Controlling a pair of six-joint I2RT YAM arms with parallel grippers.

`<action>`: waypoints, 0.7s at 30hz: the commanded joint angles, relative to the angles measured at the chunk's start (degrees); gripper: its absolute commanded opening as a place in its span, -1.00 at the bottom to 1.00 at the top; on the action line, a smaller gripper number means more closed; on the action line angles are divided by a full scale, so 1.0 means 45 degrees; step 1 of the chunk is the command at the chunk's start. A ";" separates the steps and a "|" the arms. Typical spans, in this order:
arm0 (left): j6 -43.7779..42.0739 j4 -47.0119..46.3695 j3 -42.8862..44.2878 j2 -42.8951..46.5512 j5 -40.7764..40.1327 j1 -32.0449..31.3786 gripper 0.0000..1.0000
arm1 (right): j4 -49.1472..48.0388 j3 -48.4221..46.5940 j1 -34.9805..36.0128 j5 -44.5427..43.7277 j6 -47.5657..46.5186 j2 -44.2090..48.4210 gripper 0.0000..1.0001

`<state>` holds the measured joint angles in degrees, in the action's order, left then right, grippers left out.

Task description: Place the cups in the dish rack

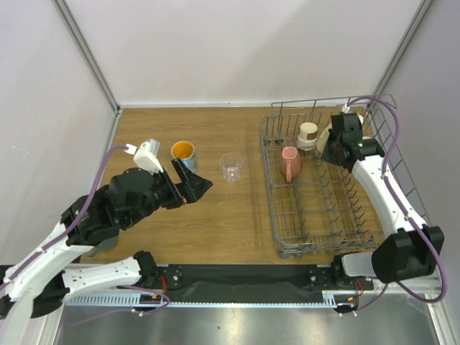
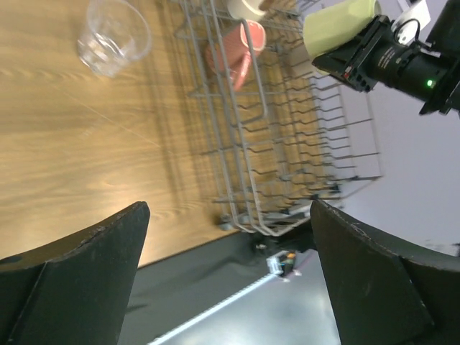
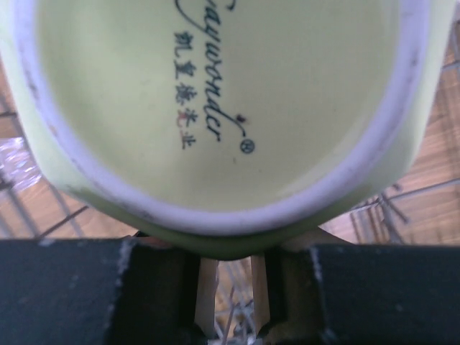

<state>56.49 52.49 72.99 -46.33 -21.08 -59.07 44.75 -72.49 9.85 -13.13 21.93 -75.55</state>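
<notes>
My right gripper (image 1: pixel 332 147) is shut on a yellow-cream cup (image 1: pixel 325 134) and holds it above the back right part of the grey wire dish rack (image 1: pixel 272 194). The right wrist view is filled by that cup's printed base (image 3: pixel 215 93), with the gripper (image 3: pixel 228 287) closed beneath it. A pink cup (image 1: pixel 290 164) and a beige cup (image 1: pixel 308 134) sit in the rack. On the table stand a blue cup with an orange inside (image 1: pixel 183 153) and a clear glass (image 1: pixel 231 167). My left gripper (image 1: pixel 192 183) hangs open and empty just in front of the blue cup.
The left wrist view looks past the open fingers (image 2: pixel 79 266) at the glass (image 2: pixel 111 36), the rack's near corner (image 2: pixel 251 215) and the black strip along the table's front edge (image 2: pixel 201 280). White walls close in the table at the back and sides.
</notes>
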 commanded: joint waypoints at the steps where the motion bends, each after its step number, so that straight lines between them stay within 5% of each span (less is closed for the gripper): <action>1: -0.1710 0.0969 0.1276 -0.0232 -0.1015 0.0001 0.99 | -0.2129 -0.0417 -0.0040 -0.1262 -0.0772 -0.0144 -1.00; 21: -0.3880 0.1812 0.3759 -0.1969 -0.1274 0.0274 0.99 | -0.3226 0.0210 0.0116 -0.1049 0.0301 -0.2488 -1.00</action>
<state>42.92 60.97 86.76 -53.89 -26.83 -58.59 35.77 -70.32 10.02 -16.05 21.17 -86.56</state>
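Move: The right hand holds the yellow mug above the rack. The free rack spot it goes to is about 8 cm ahead of that hand, 1 cm left and some 13 cm below; the white-and-tan cup stands 14 cm ahead and 5 cm left, the pink mug 4 cm ahead and 10 cm left, the white cup about 8 cm ahead and 15 cm right. From the empty left hand the blue mug lies about 25 cm ahead, 5 cm left, 29 cm below, the glass 21 cm ahead and 10 cm right. The right hand keeps its pinch on the yellow mug and carries it forward and down, then almost straight down, about 6 cm lower and 4 cm farther out in all, into the gap between the white-and-tan cup and the white cup, its wrist nearly unturned. Meanwhile the open left hand rises about 3 cm over the table, easing a little left and forward as it rolls its left side up and tips its fingers up by some 15 degrees, touching nothing. ##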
